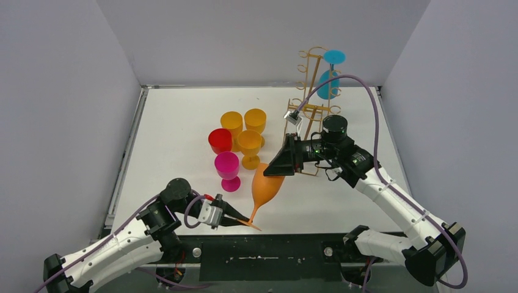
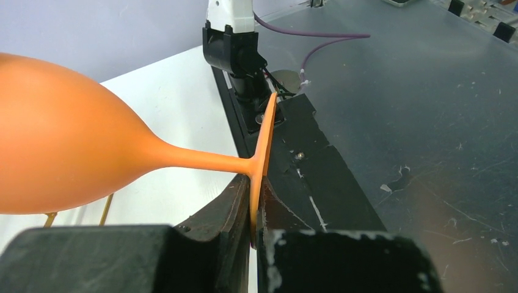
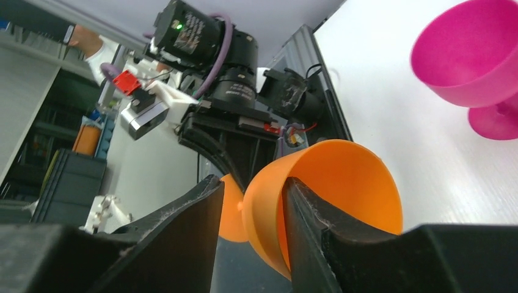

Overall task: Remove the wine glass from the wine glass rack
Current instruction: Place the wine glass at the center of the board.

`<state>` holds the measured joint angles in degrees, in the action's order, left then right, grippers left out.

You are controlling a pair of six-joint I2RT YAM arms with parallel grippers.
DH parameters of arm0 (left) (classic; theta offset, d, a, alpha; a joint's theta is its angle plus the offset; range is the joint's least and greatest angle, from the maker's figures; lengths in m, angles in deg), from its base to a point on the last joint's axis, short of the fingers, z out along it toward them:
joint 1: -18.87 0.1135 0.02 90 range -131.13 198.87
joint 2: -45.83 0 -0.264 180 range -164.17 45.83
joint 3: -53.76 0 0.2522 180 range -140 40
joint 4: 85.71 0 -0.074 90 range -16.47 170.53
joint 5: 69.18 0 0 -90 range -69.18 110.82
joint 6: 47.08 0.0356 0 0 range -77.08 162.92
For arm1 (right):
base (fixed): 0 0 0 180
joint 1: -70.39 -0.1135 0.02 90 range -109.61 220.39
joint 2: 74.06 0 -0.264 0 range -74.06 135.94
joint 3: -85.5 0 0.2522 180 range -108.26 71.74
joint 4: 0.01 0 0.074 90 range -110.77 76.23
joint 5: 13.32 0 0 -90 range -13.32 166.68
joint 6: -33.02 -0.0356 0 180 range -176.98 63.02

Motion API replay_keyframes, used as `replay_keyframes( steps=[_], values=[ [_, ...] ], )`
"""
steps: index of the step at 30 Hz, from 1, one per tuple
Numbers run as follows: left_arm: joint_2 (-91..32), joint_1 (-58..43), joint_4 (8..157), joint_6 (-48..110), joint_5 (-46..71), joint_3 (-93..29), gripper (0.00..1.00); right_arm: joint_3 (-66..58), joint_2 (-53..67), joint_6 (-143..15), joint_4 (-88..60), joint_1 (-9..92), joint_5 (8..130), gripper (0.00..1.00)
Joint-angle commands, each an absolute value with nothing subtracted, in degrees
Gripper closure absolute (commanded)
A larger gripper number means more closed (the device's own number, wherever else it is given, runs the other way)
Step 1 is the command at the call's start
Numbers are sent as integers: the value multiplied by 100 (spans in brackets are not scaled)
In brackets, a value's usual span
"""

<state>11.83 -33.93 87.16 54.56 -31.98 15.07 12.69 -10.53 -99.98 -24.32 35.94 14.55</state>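
An orange wine glass (image 1: 267, 186) lies tilted over the table's front middle, foot toward the near edge. My left gripper (image 1: 239, 221) is shut on the thin disc of its foot (image 2: 262, 152), and the bowl (image 2: 55, 152) juts out toward my right gripper. My right gripper (image 1: 276, 166) straddles the bowl's rim (image 3: 348, 183). One finger is inside the bowl against its wall; the other stands outside with a gap, so the gripper (image 3: 253, 181) is open. The gold wine glass rack (image 1: 308, 91) stands at the back right with a blue wine glass (image 1: 330, 82) hanging upside down on it.
A cluster of upright glasses stands mid-table: three yellow ones (image 1: 249, 146), a red one (image 1: 220, 140) and a pink one (image 1: 227, 170), the pink one (image 3: 470, 61) close beside the orange bowl. The left arm's wrist (image 3: 207, 61) faces the right gripper.
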Motion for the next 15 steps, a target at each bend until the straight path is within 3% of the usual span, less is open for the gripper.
replay_keyframes(
  steps=[1,8,15],
  values=[
    [1230,-3378,8525,5749,-3166,1311,100,898,-1052,-10250,-1744,3578,418,61],
    [1433,-3378,8326,5854,-2931,1393,100,124,-567,-9109,-3520,3577,366,71],
    [1463,-3375,8212,5779,-2933,1433,100,136,-568,-9190,-3513,3570,400,88]
  ],
)
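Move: Just behind and below the right hand lies the tilted orange wine glass, its middle about 4 cm back, 1 cm left and 5 cm down, with the rim wall already between the open fingers. The pink glass stands some 13 cm ahead and 12 cm left, 24 cm below; the nearest yellow glass 22 cm ahead and 5 cm left, the red one 22 cm ahead and 14 cm left. From the left hand, pinching the foot disc, the orange glass's middle is 5 cm ahead, 3 cm right and 5 cm up. Closing on the rim of the orange glass, the right fingers come in from under half open to nearly shut, one inside the bowl and one outside, and seem to pinch the wall. Meanwhile the right hand rises about 2 cm, eases back 1 cm and turns some 8 degrees counter-clockwise, settling slightly at the end. The left hand stays put, keeps its pinch on the foot disc and tilts some 5 degrees. ##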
